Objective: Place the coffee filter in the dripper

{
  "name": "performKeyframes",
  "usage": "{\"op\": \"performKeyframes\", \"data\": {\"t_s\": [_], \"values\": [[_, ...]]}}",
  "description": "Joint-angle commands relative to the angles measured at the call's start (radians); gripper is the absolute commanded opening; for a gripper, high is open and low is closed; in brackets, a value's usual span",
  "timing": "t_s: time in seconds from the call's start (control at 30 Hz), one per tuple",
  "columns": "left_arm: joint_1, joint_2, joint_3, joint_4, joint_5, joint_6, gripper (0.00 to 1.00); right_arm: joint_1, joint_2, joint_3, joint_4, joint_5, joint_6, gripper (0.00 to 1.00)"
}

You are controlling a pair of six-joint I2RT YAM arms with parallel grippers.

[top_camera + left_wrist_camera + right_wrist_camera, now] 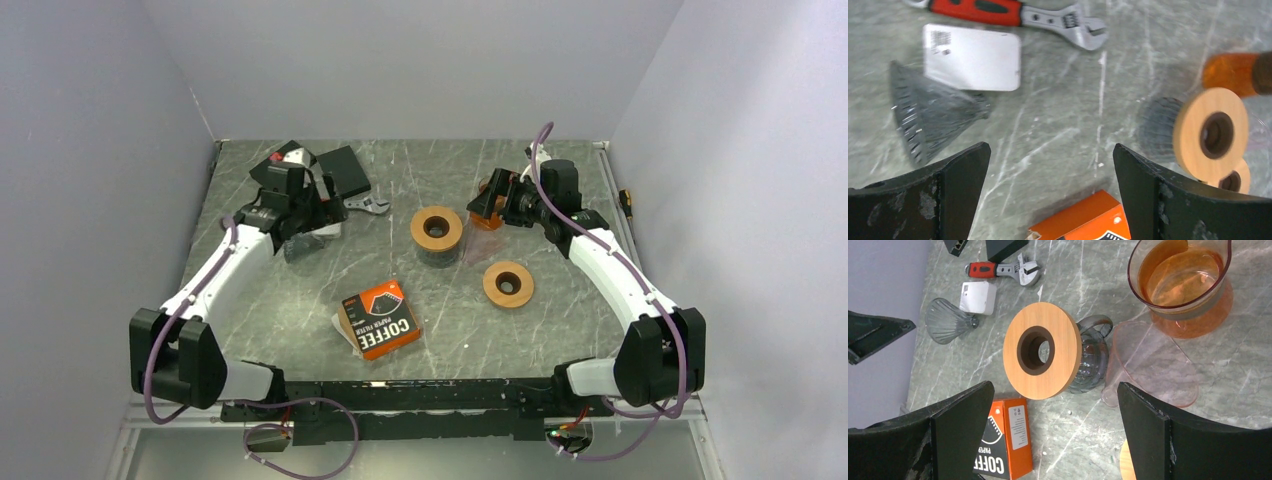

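Observation:
An orange and black box (pixel 378 320) marked COFFEE PAPER FILTER lies at the table's front centre; I make out no loose filter. A dark glass dripper with a wooden collar (pixel 437 230) stands mid-table. A grey ribbed dripper cone (pixel 933 112) lies on its side to the left. A pink see-through dripper (pixel 1153 365) lies beside the collared one. My left gripper (pixel 1050 150) hangs open and empty above the table between the grey cone and the box. My right gripper (pixel 1055 387) is open and empty, raised above the orange glass server.
An orange glass server (pixel 1180 285) stands at the back right. A loose wooden ring (pixel 508 284) lies right of centre. A white block (pixel 973 57), a red-handled wrench (pixel 1018 12) and a black box (pixel 345 170) sit at the back left. Walls enclose the table.

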Motion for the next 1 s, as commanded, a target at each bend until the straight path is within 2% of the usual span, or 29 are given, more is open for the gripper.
{"op": "performKeyframes", "data": {"t_s": [0.0, 0.13, 0.33, 0.53, 0.63, 0.87, 0.97], "values": [[0.083, 0.003, 0.054, -0.089, -0.059, -0.053, 1.00, 0.001, 0.001, 0.017, 0.008, -0.023, -0.024, 1.00], [0.194, 0.016, 0.061, -0.108, 0.032, -0.080, 1.00, 0.001, 0.006, 0.028, 0.001, -0.045, -0.023, 0.99], [0.375, 0.054, 0.032, -0.069, 0.287, -0.121, 0.99, 0.000, 0.013, 0.029, 0.005, -0.060, -0.026, 0.99], [0.438, 0.143, -0.002, 0.019, 0.526, -0.155, 0.93, 0.001, 0.010, 0.021, 0.008, -0.078, -0.027, 0.98], [0.439, 0.187, -0.006, 0.050, 0.570, -0.163, 0.89, 0.001, 0.006, 0.022, 0.003, -0.081, -0.026, 0.98], [0.439, 0.252, -0.030, 0.079, 0.569, -0.158, 0.81, 0.001, -0.013, 0.016, -0.001, -0.083, -0.034, 0.98], [0.438, 0.265, -0.042, 0.094, 0.577, -0.156, 0.75, 0.001, -0.020, 0.012, -0.005, -0.085, -0.035, 0.98]]}}
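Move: The ribbed glass dripper lies on its side some 10 cm to the left hand's left, about 2 cm back and 14 cm below. The white box is roughly 5 cm ahead, 7 cm left and 16 cm below; the wrench is about 11 cm ahead, 2 cm left and 17 cm below. From the right hand the dripper is some 40 cm left, 1 cm back and 16 cm below. Left hand swings some 10 cm left, then 3 cm right, sinking 6 cm towards the glass dripper, fingers narrowing. ##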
